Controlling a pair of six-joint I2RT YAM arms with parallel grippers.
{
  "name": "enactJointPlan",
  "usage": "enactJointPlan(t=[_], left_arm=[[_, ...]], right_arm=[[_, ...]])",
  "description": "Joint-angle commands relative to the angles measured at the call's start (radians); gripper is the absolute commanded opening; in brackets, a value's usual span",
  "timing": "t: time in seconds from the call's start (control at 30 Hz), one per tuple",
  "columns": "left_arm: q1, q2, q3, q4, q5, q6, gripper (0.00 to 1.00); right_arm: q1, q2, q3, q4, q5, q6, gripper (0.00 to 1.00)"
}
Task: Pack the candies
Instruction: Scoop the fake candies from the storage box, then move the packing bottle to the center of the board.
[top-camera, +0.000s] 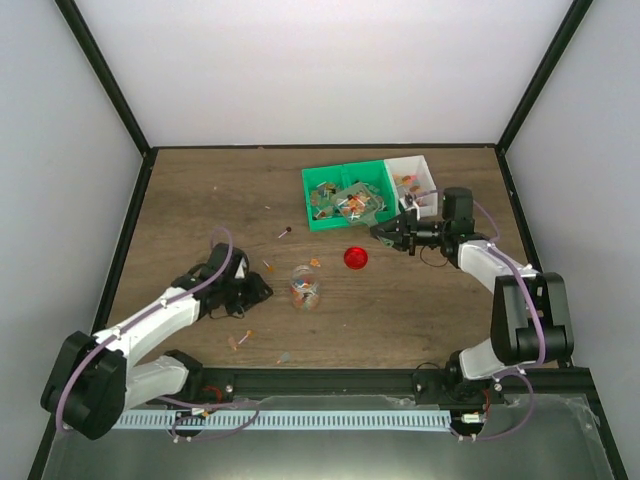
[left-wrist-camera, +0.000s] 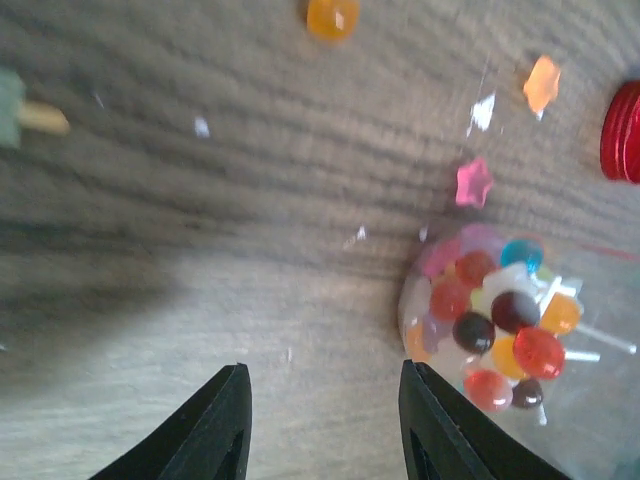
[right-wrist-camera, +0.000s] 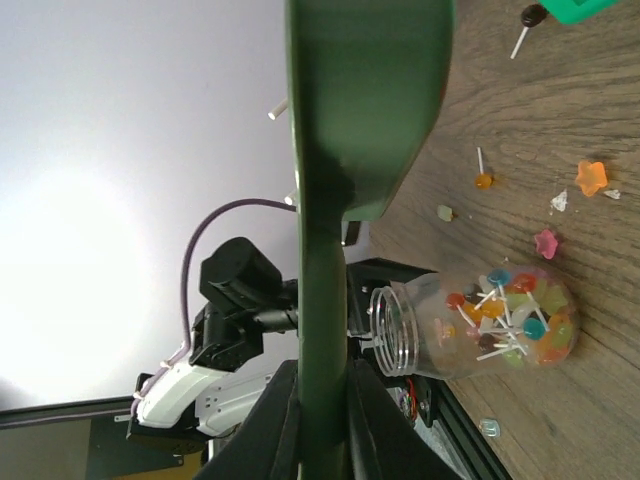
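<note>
A clear jar (top-camera: 305, 287) holds mixed-colour candies (left-wrist-camera: 495, 320) and stands in the middle of the table, open-topped in the right wrist view (right-wrist-camera: 480, 320). More candies fill the green tray (top-camera: 318, 180), and a few lie loose on the wood (top-camera: 240, 338). My left gripper (left-wrist-camera: 325, 385) is low over bare table just left of the jar, jaws open with nothing between them; its right finger (left-wrist-camera: 435, 425) is close to the jar's wall. My right gripper (right-wrist-camera: 322, 400) is shut on the handle of a green scoop (right-wrist-camera: 345, 120), beside the trays (top-camera: 388, 236).
A round red lid (top-camera: 355, 258) lies right of the jar. A white tray (top-camera: 425, 166) adjoins the green one at the back right. Star-shaped sweets (left-wrist-camera: 472, 183) and an orange lollipop (left-wrist-camera: 332, 17) are scattered near the jar. Black frame rails border the table.
</note>
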Motion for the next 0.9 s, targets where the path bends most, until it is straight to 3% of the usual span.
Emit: enactJointPlan(t=[0.0, 0.13, 0.3, 0.57, 0.87], left_arm=[[-0.038, -0.005, -0.045, 0.141, 0.124, -0.148, 0.42], [-0.102, 0.093, -0.019, 0.124, 0.140, -0.132, 0.42], [-0.163, 0.150, -0.027, 0.212, 0.150, -0.200, 0.41], [-0.167, 0.236, 0.004, 0.270, 0.174, -0.220, 0.41], [-0.168, 0.422, 0.140, 0.276, 0.190, -0.137, 0.42]], right_arm=[[0.006, -0.071, 0.022, -0.011, -0.024, -0.013, 0.01], [0.004, -0.094, 0.002, -0.025, -0.028, -0.018, 0.01], [0.001, -0.116, 0.004, -0.052, -0.021, -0.032, 0.01], [-0.006, -0.128, 0.004, -0.064, -0.016, -0.029, 0.01], [-0.019, -0.162, 0.004, -0.111, -0.005, -0.050, 0.01]])
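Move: The left hand, empty, is low beside the clear jar: its middle is about 8 cm to the right, 2 cm ahead and level with the pads. The orange star candy lies some 11 cm right and 9 cm ahead, the red lid 20 cm right and 11 cm ahead. From the right hand, holding the loaded scoop, the jar is roughly 14 cm left, 7 cm back and 14 cm lower; the red lid 3 cm ahead and 2 cm left; the green box 21 cm ahead and 5 cm left. The left hand slides about 8 cm right and sinks some 3.5 cm, first drawing back a few centimetres, then coming forward again at the end, fingers staying half open and tipping about 15 degrees to point more steeply down and to the right, until its gripper meets the jar's near left side and pushes it along. The right hand keeps its grip on the candy-laden scoop, lifts it about 2.5 cm while easing slightly back, then almost holds still. ##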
